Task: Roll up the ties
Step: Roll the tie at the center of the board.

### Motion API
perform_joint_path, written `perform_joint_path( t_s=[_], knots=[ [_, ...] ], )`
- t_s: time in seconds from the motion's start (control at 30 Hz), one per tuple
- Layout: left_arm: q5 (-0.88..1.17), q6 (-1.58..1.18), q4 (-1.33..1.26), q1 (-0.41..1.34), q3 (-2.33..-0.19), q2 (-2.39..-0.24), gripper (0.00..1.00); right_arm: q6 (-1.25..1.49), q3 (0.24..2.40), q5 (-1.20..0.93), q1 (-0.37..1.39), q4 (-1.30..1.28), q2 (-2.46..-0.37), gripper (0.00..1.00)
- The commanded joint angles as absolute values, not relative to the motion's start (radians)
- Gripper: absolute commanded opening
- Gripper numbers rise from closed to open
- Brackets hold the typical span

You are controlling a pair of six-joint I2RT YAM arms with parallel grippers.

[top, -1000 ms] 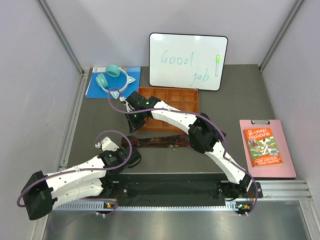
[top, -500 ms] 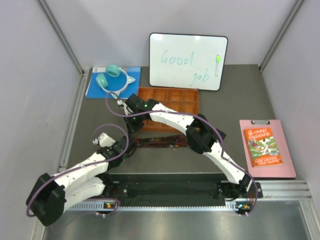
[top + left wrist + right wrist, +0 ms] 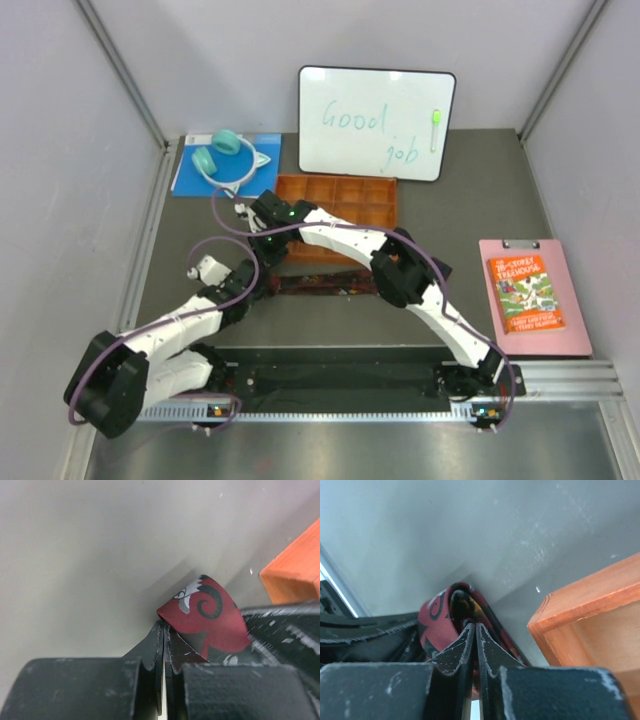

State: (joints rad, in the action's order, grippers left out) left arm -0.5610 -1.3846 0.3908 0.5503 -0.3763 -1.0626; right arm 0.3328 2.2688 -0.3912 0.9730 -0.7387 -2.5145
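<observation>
One of the ties (image 3: 330,283), dark maroon with a black pattern, lies flat across the table just in front of the orange tray (image 3: 340,184). Its left end curls up into a small loop (image 3: 432,622). My right gripper (image 3: 268,252) reaches down at that end, and its jaws (image 3: 476,626) are shut with the loop wrapped round their tips. My left gripper (image 3: 256,272) has its jaws pressed together (image 3: 164,626), tips against the red fold (image 3: 210,607) from the left. I cannot tell if cloth lies between the left tips.
The tray's corner (image 3: 590,605) stands close to the right of the curled end. A whiteboard (image 3: 375,120) leans at the back. Teal headphones (image 3: 225,150) lie on a blue pad at the back left, and a pink clipboard with a book (image 3: 530,295) at the right.
My left arm has stretched forward from the near left until its gripper meets the tie's left end. The right gripper has stayed at that end, its jaws a little tighter.
</observation>
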Motion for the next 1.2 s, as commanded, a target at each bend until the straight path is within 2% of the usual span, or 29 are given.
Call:
perform_joint_path(
  t_s=[0.0, 0.27, 0.4, 0.63, 0.73, 0.9, 1.03, 1.17],
  knots=[
    [-0.546, -1.371, 0.454, 0.522, -0.376, -1.129, 0.00, 0.322, 2.250, -0.414, 0.986, -0.707, -2.484, 0.05],
    [-0.528, -1.355, 0.400, 0.505, -0.399, -1.216, 0.00, 0.324, 2.253, -0.374, 0.983, -0.713, -2.467, 0.04],
    [-0.515, -1.355, 0.406, 0.505, -0.400, -1.209, 0.00, 0.353, 2.302, -0.350, 0.962, -0.729, -2.458, 0.08],
    [-0.505, -1.358, 0.462, 0.505, -0.405, -1.138, 0.00, 0.422, 2.310, -0.299, 0.902, -0.758, -2.355, 0.28],
    [-0.491, -1.359, 0.476, 0.505, -0.405, -1.112, 0.00, 0.436, 2.269, -0.264, 0.885, -0.788, -2.284, 0.28],
    [-0.486, -1.374, 0.491, 0.505, -0.393, -1.086, 0.00, 0.472, 2.005, -0.210, 0.885, -0.756, -2.113, 0.28],
    [-0.486, -1.348, 0.451, 0.505, -0.374, -1.051, 0.00, 0.546, 1.710, -0.258, 0.893, -0.658, -1.953, 0.27],
    [-0.468, -1.345, 0.400, 0.506, -0.354, -1.022, 0.00, 0.604, 1.554, -0.298, 0.931, -0.574, -1.868, 0.27]
  ],
)
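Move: The rolled end of the tie is right at the left hand's closed fingertips, about 2 cm to its right and 1 cm ahead. The right hand has its fingertips in the same roll, whose middle lies some 2 cm back and 1 cm to that hand's left, 1 cm below. From the right hand, the flat run of tie centres 3 cm back and about 21 cm to the right, 3 cm lower, and the wooden tray's middle 13 cm ahead and 17 cm right, 2 cm lower. The left hand, fingers kept shut, nudges about 2 cm forward along the edge of the tie's roll and then draws back to where it began, while the right hand first presses about 1 cm down into the roll. The right fingers then open and let the cloth go, and the hand lifts forward and up out of the roll before swinging right, back and further up, to end some 11 cm to the right and 9 cm higher, turned almost 20 degrees clockwise. ##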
